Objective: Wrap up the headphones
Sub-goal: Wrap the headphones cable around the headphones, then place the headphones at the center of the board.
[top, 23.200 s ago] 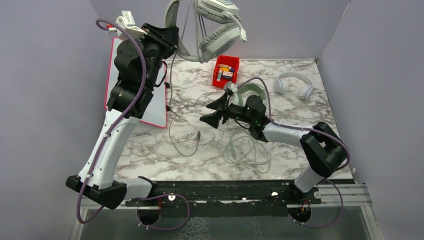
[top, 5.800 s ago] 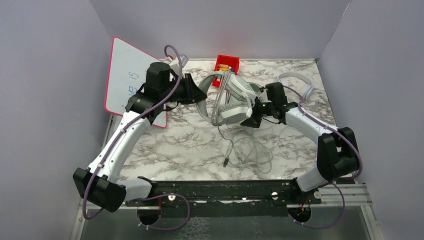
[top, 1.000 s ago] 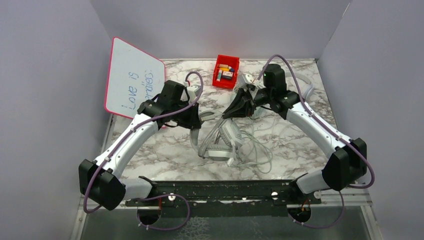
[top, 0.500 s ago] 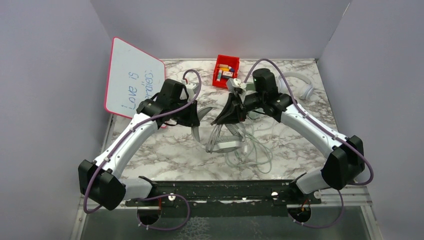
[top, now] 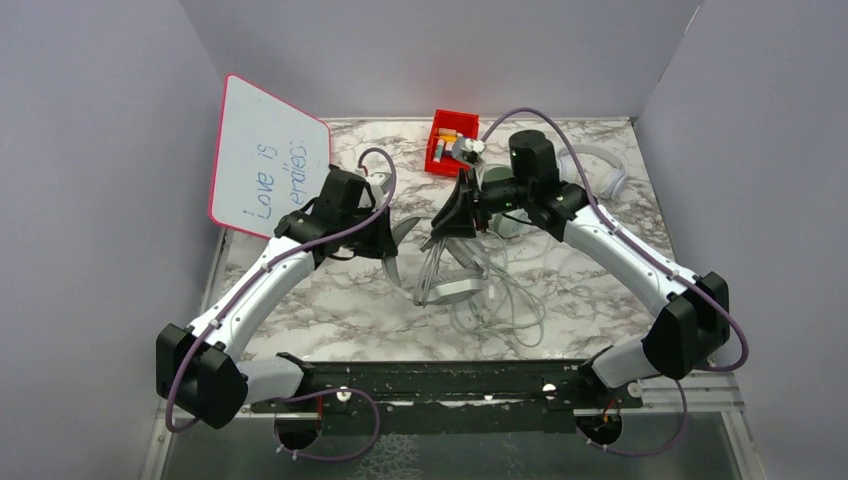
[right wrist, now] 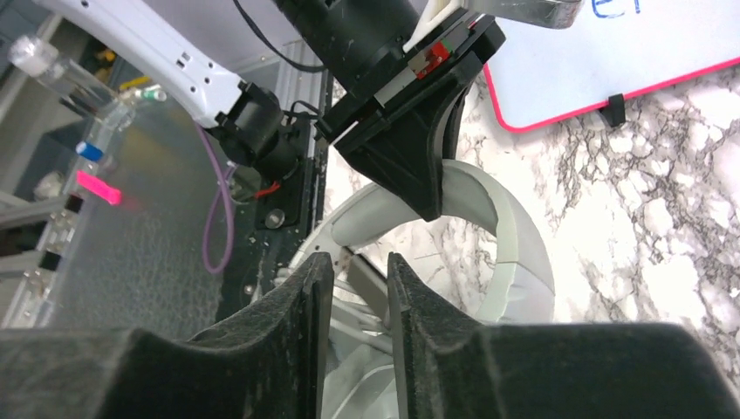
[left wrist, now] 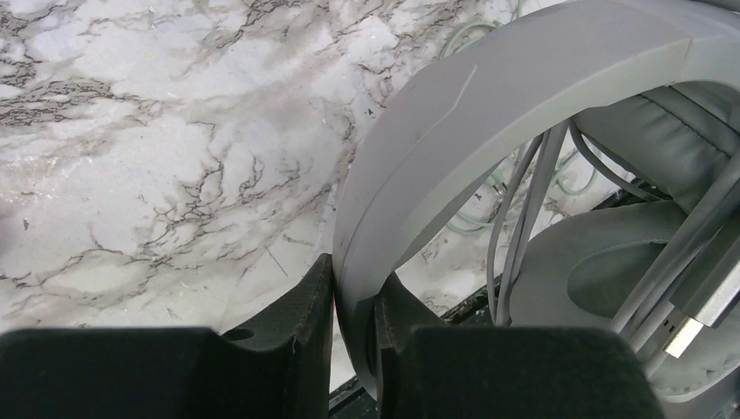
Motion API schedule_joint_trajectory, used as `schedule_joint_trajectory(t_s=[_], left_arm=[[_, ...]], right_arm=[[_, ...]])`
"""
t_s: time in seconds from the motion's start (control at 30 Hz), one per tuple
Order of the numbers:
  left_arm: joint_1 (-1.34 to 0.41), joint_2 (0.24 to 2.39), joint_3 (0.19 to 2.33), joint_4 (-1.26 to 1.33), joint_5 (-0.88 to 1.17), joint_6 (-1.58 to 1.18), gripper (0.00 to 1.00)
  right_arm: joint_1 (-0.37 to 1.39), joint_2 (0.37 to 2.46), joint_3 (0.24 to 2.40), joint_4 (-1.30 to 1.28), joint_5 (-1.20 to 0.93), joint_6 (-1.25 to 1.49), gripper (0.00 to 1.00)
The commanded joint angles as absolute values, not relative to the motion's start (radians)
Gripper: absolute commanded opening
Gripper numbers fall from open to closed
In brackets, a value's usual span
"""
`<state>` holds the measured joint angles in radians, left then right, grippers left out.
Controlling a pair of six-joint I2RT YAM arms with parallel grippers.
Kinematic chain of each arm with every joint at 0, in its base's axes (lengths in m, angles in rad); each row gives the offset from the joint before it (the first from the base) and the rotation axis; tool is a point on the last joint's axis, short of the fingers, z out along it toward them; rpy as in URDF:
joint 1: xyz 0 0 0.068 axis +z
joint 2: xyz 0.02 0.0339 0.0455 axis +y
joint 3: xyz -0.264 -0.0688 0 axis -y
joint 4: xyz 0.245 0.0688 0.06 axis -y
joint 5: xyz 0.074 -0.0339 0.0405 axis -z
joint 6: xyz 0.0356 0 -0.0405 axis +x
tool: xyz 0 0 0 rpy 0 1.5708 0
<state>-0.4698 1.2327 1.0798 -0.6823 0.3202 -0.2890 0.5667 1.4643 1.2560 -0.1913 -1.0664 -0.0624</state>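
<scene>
The grey-white headphones (top: 452,283) hang just above the marble, their cable wound round the band. My left gripper (top: 388,243) is shut on the headband (left wrist: 489,96), which is pinched between the black fingers (left wrist: 297,305). Wound cable strands (left wrist: 524,192) and a metal plug (left wrist: 694,325) show beside the ear cushion (left wrist: 611,262). My right gripper (top: 447,220) hovers over the headset's far side. Its jaws (right wrist: 358,262) stand slightly apart, and a grey strand shows in the gap without being pinched. The mint-green cable (top: 505,312) lies looped on the table. The small white headphones (top: 598,166) lie at the back right.
A pink-rimmed whiteboard (top: 268,160) leans against the left wall. A red bin (top: 452,143) of small items stands at the back centre. Grey walls close in three sides, and the black rail (top: 440,385) runs along the near edge.
My right gripper has swung left over the headset and its jaws have narrowed. The left gripper kept its hold on the headband, and the headset came down with it.
</scene>
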Motion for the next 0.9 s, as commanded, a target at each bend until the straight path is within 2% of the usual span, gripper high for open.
schedule_joint_trajectory(t_s=[0.0,0.13,0.17,0.2,0.4,0.53,0.63,0.77,0.87], left_arm=[[-0.455,1.187,1.051,-0.552,0.292,-0.363,0.00],[-0.428,1.171,1.000,-0.493,0.248,-0.382,0.00],[-0.419,1.167,0.981,-0.474,0.242,-0.388,0.00],[-0.402,1.167,0.967,-0.460,0.231,-0.396,0.00],[-0.282,1.169,0.883,-0.338,0.178,-0.453,0.00],[-0.226,1.244,0.893,-0.273,0.112,-0.481,0.00],[-0.212,1.329,0.913,-0.198,0.065,-0.500,0.00],[-0.210,1.483,0.974,-0.131,0.066,-0.518,0.00],[-0.208,1.579,1.024,-0.097,0.096,-0.560,0.00]], right_arm=[[0.569,1.438,1.308,-0.190,-1.019,0.099,0.36],[0.569,1.420,1.358,-0.169,-0.976,0.208,0.44],[0.570,1.420,1.377,-0.178,-0.960,0.223,0.53],[0.568,1.422,1.401,-0.201,-0.928,0.234,0.56],[0.541,1.410,1.525,-0.403,-0.576,0.211,0.69],[0.510,1.406,1.546,-0.509,-0.429,0.189,0.77],[0.461,1.406,1.523,-0.561,-0.383,0.184,0.81],[0.360,1.346,1.400,-0.498,-0.429,0.208,0.88],[0.332,1.323,1.351,-0.486,-0.452,0.202,0.90]])
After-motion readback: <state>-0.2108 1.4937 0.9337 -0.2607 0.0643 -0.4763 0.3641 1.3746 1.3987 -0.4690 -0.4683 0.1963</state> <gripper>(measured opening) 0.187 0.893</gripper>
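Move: The left gripper still holds the headband of the wrapped headphones. The clear table spot for them lies about 17 cm ahead, 2 cm left and 16 cm below. From that gripper the whiteboard sits some 26 cm ahead and 30 cm left, the green headphones roughly 20 cm ahead and 29 cm right. For the right gripper, the cable bundle is some 4 cm back, 1 cm left and 8 cm below; the green headphones lie about 20 cm ahead, 18 cm right. Open the right gripper wide to come free of the cable's plug end, lifting about 8 cm, then swing it forward and right towards the green headphones, sinking again and turning clockwise. Meanwhile keep the left grip on the headband and carry the headphones forward, left and down towards the table beside the whiteboard, about 12 cm forward, turning counter-clockwise some 35 degrees. ##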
